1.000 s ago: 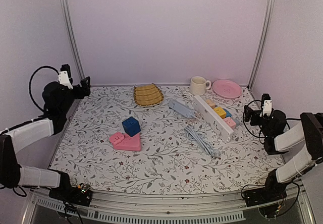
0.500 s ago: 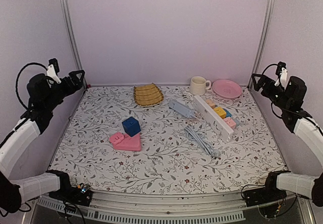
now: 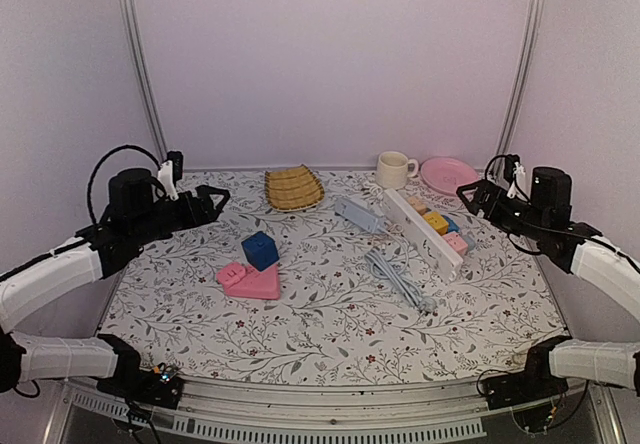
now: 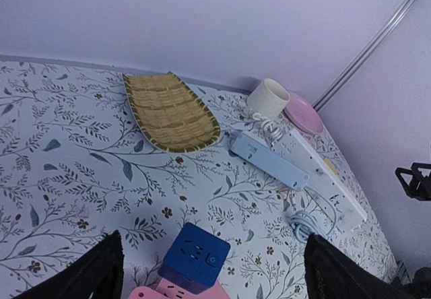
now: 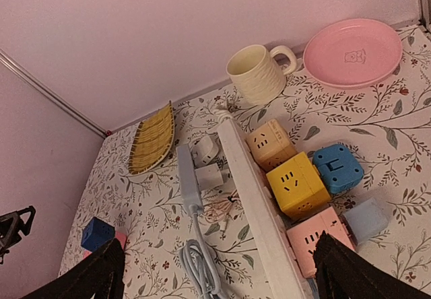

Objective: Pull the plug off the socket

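The long white power strip [image 3: 425,232] lies on its side at the right of the table, also in the right wrist view [image 5: 259,205] and the left wrist view [image 4: 330,178]. Tan [image 5: 269,144], yellow [image 5: 296,184], blue [image 5: 337,168] and pink [image 5: 316,238] cube plugs sit against its right face. My right gripper [image 3: 470,196] is open and empty in the air just right of the strip [image 5: 219,245]. My left gripper [image 3: 215,201] is open and empty, high over the left side, far from the strip [image 4: 212,245].
A slim grey-blue strip [image 3: 358,214] with two white plugs [image 5: 209,164] and a coiled cable [image 3: 395,274] lies left of the white strip. A wicker tray [image 3: 293,187], cup [image 3: 395,170] and pink plate [image 3: 449,175] stand at the back. A blue cube [image 3: 260,250] sits by a pink block [image 3: 250,282].
Both arms have swung in from the side walls. The left gripper moved right and down over the table; the right gripper moved left and up toward the white strip. Objects have not moved.
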{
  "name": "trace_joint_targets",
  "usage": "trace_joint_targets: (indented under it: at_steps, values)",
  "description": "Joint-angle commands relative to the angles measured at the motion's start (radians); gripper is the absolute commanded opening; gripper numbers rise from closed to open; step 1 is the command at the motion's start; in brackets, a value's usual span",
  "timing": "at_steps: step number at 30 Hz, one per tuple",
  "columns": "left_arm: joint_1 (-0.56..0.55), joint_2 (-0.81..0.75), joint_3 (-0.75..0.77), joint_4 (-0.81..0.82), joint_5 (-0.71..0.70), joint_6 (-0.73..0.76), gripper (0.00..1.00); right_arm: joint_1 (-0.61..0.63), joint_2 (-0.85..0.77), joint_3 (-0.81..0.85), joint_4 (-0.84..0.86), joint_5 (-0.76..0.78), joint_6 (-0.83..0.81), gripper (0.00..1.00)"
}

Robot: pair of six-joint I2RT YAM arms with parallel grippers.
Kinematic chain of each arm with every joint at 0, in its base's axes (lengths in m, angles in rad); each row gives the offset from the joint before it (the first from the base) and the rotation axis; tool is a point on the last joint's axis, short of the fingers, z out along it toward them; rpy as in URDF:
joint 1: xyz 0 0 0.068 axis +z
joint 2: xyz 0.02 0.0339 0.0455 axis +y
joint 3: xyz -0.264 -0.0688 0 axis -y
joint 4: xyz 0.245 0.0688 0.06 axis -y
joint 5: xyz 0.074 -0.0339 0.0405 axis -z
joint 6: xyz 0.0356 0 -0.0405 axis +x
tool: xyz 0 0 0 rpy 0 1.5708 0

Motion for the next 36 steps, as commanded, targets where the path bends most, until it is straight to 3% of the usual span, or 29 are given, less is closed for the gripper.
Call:
trace_joint_targets:
  at_steps: [1, 5, 10, 17, 24, 30, 36]
  values:
    - [-0.132, 0.051, -0.025, -0.051, -0.069, 0.013, 0.93, 0.140, 0.021, 0.009, -0.081, 0.155, -0.013, 0.99]
    - [-0.208, 0.059, -0.063, -0.057, -0.063, -0.008, 0.92, 0.153, 0.079, 0.024, -0.126, 0.250, -0.043, 0.99]
    - [-0.249, 0.016, -0.118, -0.052, -0.036, -0.036, 0.92, 0.153, 0.204, 0.030, -0.112, 0.129, -0.085, 0.99]
    - [-0.276, -0.031, -0.157, -0.043, -0.041, -0.069, 0.94, 0.177, 0.366, 0.030, -0.028, 0.089, -0.106, 0.99]
    - [-0.333, 0.010, -0.170, 0.019, -0.060, -0.101, 0.94, 0.403, 0.485, 0.078, -0.023, 0.249, -0.075, 0.99]
    - [-0.375, 0.080, -0.155, 0.077, -0.064, -0.126, 0.94, 0.633, 0.617, 0.206, -0.123, 0.461, -0.009, 0.99]
    - [-0.412, 0.146, -0.114, 0.088, -0.080, -0.126, 0.94, 0.744, 0.737, 0.341, -0.196, 0.500, 0.017, 0.99]
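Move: The socket strip with its plug lies some 18 cm to the right gripper's left, 14 cm ahead and 21 cm below. On the way, the long white box is about 7 cm ahead and 4 cm left; the grey cord bundle is 10 cm left and 3 cm back, both near table level. From the left gripper the strip is roughly 27 cm right, 14 cm ahead; the blue cube is 4 cm right and 2 cm ahead, 20 cm below. Sink the right gripper first, then sweep it left, about 20 cm left and 17 cm down in all, easing back a little, tipping the fingers down and rolling its left side down, wide open. Bear against the white box and push it left as you come in low by the cord bundle. Bring the left gripper right, down and back, some 10 cm right, past the blue cube, open and turning clockwise. ##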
